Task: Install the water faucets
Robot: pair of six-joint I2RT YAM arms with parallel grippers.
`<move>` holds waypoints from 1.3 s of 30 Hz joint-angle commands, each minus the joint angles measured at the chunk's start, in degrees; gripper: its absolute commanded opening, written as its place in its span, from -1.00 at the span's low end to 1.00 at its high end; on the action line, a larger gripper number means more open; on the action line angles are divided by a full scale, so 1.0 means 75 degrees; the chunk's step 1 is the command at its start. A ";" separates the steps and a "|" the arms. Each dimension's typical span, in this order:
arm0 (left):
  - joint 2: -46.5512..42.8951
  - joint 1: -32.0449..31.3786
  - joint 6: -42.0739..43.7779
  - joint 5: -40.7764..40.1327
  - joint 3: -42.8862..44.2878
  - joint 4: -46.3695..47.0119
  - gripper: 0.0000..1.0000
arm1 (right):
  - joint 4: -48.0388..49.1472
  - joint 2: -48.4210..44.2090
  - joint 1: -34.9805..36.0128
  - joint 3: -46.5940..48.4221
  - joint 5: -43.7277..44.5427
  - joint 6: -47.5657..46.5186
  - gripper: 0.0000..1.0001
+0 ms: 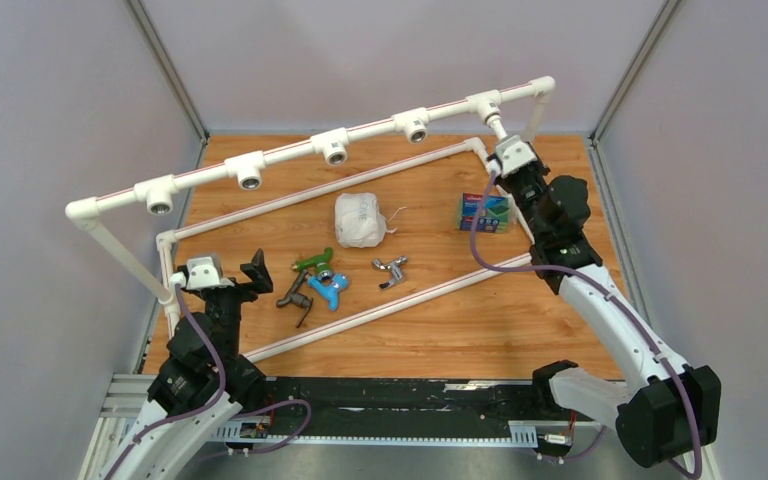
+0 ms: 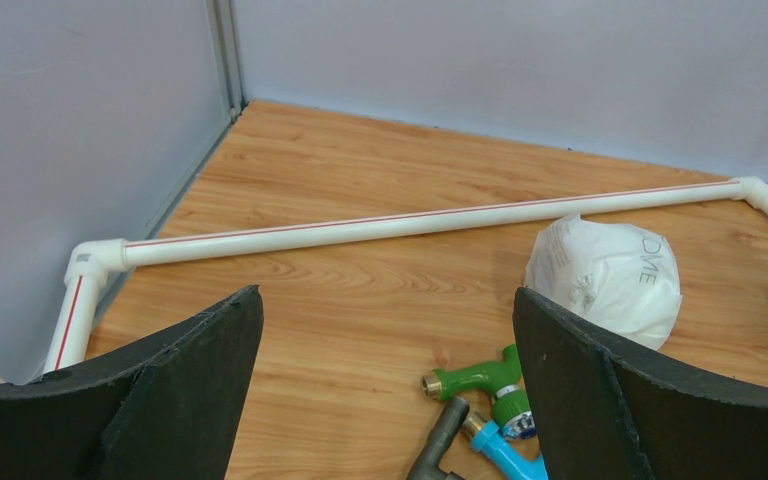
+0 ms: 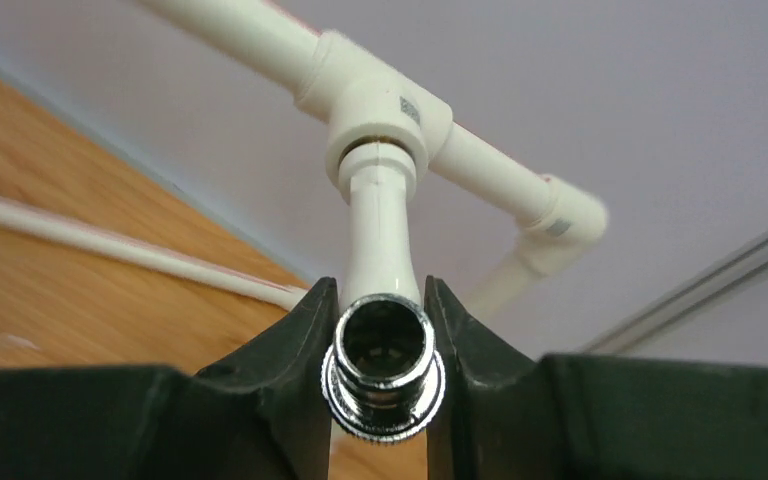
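A white faucet (image 1: 496, 125) hangs from the rightmost tee of the raised white pipe rail (image 1: 335, 147). My right gripper (image 1: 501, 150) is shut on it. In the right wrist view its fingers (image 3: 310, 330) press both sides of the faucet's chrome threaded end (image 3: 383, 365), and the white body (image 3: 380, 230) runs up into the tee (image 3: 385, 120). The green faucet (image 1: 312, 262), blue faucet (image 1: 328, 288), dark grey faucet (image 1: 296, 297) and chrome faucet (image 1: 391, 270) lie on the table. My left gripper (image 1: 250, 278) hovers open just left of them, holding nothing (image 2: 387, 292).
A white crumpled bag (image 1: 360, 218) and a green and blue box (image 1: 486, 212) lie on the wooden table. A low white pipe frame (image 1: 330, 190) runs across the tabletop. Four other tees on the rail stand open. Grey walls close in on three sides.
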 commanded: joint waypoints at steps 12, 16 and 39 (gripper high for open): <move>-0.0079 0.0037 0.0036 0.0050 0.0165 0.0082 1.00 | 0.2686 0.0048 0.0120 -0.0859 0.3397 1.8467 -0.95; -0.0067 0.0037 0.0036 0.0050 0.0165 0.0059 1.00 | 0.2826 -0.0057 0.0132 -0.0823 0.3726 1.8457 -0.43; -0.0043 0.0037 0.0036 0.0073 0.0153 0.0082 1.00 | 0.0215 -0.2787 0.0120 -0.1271 0.2089 0.9176 1.00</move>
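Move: The white faucet, already started in the pipe rail's rightmost tee, is held between the right fingertips; that tee lies about 7 cm ahead of the right hand, 4 cm to its left and 4 cm above. The rail's corner elbow is roughly 12 cm ahead and 8 cm to the right, the next tee 5 cm ahead and 19 cm to the left, both about 4 cm higher. From the idle left hand, the rightmost tee is some 26 cm ahead, 55 cm right and 14 cm up. The white faucet is screwed round in its tee by the right hand, still gripping it and rolling about 130 degrees clockwise as seen from behind the hand, with only a small swing left. Then the fingers open wide and let go, and the hand backs off about 7 cm towards the base, drifting right and up and unwinding part of the roll. ##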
